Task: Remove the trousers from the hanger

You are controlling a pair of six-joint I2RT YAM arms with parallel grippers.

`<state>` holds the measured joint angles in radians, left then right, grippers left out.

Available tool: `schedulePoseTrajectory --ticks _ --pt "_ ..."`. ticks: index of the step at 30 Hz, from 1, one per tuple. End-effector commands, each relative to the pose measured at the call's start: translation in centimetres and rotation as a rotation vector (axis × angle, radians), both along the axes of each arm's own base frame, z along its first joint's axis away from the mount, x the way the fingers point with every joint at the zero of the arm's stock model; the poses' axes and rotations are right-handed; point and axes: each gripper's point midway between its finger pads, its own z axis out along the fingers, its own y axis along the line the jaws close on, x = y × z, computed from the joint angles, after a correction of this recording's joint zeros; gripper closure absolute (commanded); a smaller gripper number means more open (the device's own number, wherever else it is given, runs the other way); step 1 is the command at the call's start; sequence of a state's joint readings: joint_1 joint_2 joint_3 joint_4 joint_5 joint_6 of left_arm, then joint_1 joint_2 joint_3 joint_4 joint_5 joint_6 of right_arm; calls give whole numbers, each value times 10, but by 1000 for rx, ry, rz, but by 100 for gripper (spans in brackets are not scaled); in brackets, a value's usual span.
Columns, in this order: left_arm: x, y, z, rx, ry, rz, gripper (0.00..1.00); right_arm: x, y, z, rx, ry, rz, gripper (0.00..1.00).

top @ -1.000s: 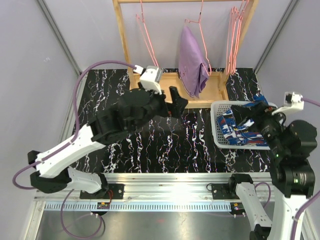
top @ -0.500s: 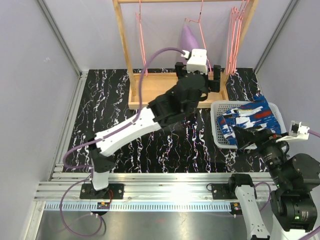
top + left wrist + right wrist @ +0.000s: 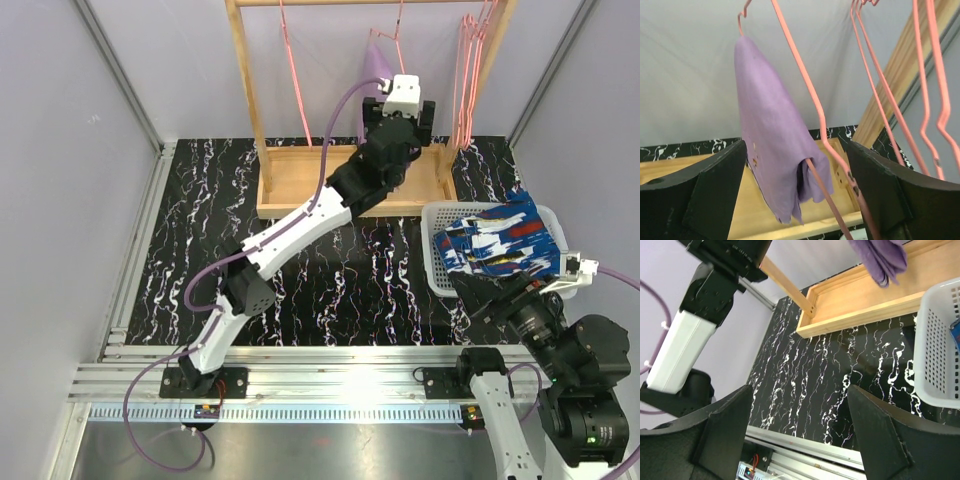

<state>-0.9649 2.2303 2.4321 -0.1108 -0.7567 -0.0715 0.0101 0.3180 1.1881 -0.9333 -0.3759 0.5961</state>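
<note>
The lilac trousers hang folded over a pink hanger on the wooden rack. In the left wrist view the trousers hang close ahead, with the hanger's wire running down their right side. My left gripper is open at the rack, with one jaw on each side of the trousers' lower half; I see no contact. The dark blue patterned trousers lie in the white basket. My right gripper is open and empty over the dark table.
The rack has a wooden tray base and upright posts. Empty pink hangers hang at the left and right, and show close on the right in the left wrist view. Lilac walls close in both sides.
My left arm has stretched further back, bringing its gripper level with the lilac trousers. My right arm has drawn back from the basket toward the near edge.
</note>
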Motion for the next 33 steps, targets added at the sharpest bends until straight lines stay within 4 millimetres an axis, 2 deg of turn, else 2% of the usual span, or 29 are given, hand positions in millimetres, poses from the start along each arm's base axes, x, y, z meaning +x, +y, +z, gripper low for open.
schedulePoseTrajectory --ticks 1,4,5,9,12,18,25,33 --pt "21 24 47 -94 -109 -7 20 -11 6 2 12 -23 49 16" --pt "24 22 47 -56 -123 -42 24 -12 6 0 7 -27 52 16" --pt "26 22 42 -30 -110 -49 30 -11 6 0 2 -31 51 16" --pt "39 26 31 -32 -77 -81 39 -9 7 -2 -3 -27 62 16" --pt "46 29 26 -29 -68 -91 40 -10 7 -1 -6 -33 68 16" --pt "60 33 19 -42 -46 -133 53 -11 6 -3 -16 -34 67 15" --pt "68 39 12 -16 -33 -136 49 -9 6 -6 -23 -37 69 14" --pt "81 53 -6 16 10 -85 52 -8 4 -10 -40 -33 60 14"
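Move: The near side of the pink hanger carrying the trousers is about 6 cm ahead of the left hand, 2 cm to its right and 3 cm above it; the purple trousers hang roughly 15 cm ahead, in line and level with it. The bunched hangers are some 12 cm to its right and 10 cm ahead, the empty hanger about 14 cm left and 10 cm ahead. From the right hand, the trousers' hanger is about 40 cm ahead, 9 cm left and 6 cm up. Forward and to its left, the left hand reaches about 7 cm out and 4–5 cm across towards the trousers' hanger, quick at first and then easing, with the wrist yawing slightly clockwise. Its fingers close from wide to about half open around the hanger's near side, which ends between them against the right finger, not yet pinched. ##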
